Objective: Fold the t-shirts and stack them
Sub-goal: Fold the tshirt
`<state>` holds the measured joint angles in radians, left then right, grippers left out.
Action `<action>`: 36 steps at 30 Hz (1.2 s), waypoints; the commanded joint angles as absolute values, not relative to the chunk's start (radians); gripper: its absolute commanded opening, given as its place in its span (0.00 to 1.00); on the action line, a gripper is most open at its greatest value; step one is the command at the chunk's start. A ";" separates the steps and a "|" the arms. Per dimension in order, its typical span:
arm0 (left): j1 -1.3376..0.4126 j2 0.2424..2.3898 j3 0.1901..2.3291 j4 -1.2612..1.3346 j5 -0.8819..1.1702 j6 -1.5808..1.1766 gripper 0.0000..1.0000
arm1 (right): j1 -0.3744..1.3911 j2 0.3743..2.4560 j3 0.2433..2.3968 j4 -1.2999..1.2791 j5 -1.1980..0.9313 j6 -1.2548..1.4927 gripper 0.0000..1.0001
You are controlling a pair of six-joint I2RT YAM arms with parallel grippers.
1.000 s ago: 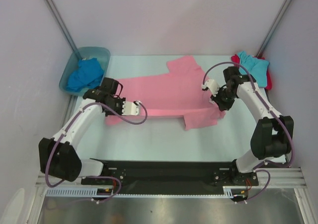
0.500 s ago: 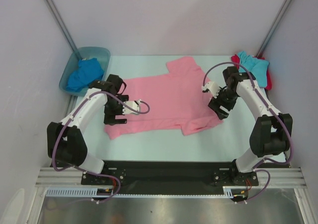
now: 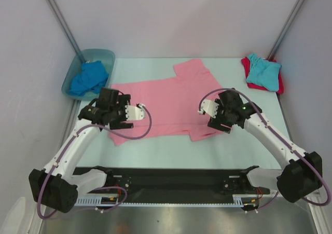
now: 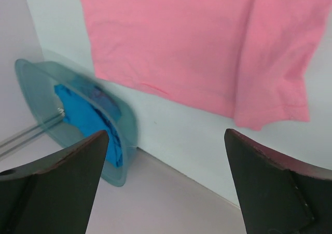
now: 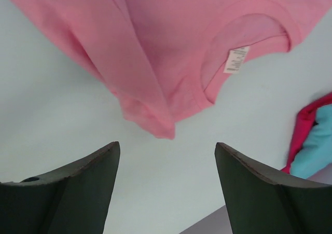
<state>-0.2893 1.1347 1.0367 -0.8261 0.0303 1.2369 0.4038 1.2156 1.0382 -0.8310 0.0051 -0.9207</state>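
A pink t-shirt (image 3: 166,101) lies flat across the middle of the table, its near edge doubled over; the neck label (image 5: 236,60) shows in the right wrist view. My left gripper (image 3: 120,120) hovers open over the shirt's left end, nothing between its fingers (image 4: 78,182). Over the shirt's right end my right gripper (image 3: 220,121) also stands open and empty. A royal blue t-shirt (image 3: 88,78) sits crumpled in the tub (image 3: 106,55). At the back right a turquoise t-shirt (image 3: 263,70) lies on top of a red one (image 3: 280,84).
The blue-green translucent tub stands at the back left against the wall. Pale walls close in the table on three sides, with metal poles (image 3: 59,18) in the back corners. The arms' black base rail (image 3: 176,179) runs along the near edge.
Both grippers opened and let go of the pink shirt, then lifted slightly. The shirt now lies loose on the table.
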 commanded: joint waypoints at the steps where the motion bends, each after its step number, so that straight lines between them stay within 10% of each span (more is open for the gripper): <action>1: -0.316 1.095 0.934 -0.823 0.107 1.246 1.00 | 0.423 1.242 0.974 -0.724 0.109 -0.927 0.80; 36: -0.353 1.252 0.629 -0.700 0.000 1.279 1.00 | 0.342 1.416 1.204 -0.673 0.178 -1.020 0.80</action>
<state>-0.3496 1.2308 0.6453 -0.8024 0.0189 1.2907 0.3489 1.4166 1.1549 -0.6823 0.1612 -1.0149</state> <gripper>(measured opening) 0.996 0.803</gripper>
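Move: The pink shirt's near hem corner lies some 8 cm back and 3 cm left of the left hand, about 17 cm below; the blue bin stands roughly 30 cm ahead and 20 cm to its left. From the right hand the shirt's collar is about 10 cm ahead, 2 cm right and 15 cm below. The shirt's near right corner is about 2 cm ahead and 7 cm right, and the red-and-teal pile some 28 cm ahead and 22 cm right. Down and back, the left hand sinks about 15 cm while drawing back some 9 cm to the near hem corner, quickly at first and then slower, its fingers wide open and tipping some 25 degrees nearer to straight down. The right hand, still open, dips briefly, then swings forward about 7 cm towards the collar, regaining its height, and hovers there. ##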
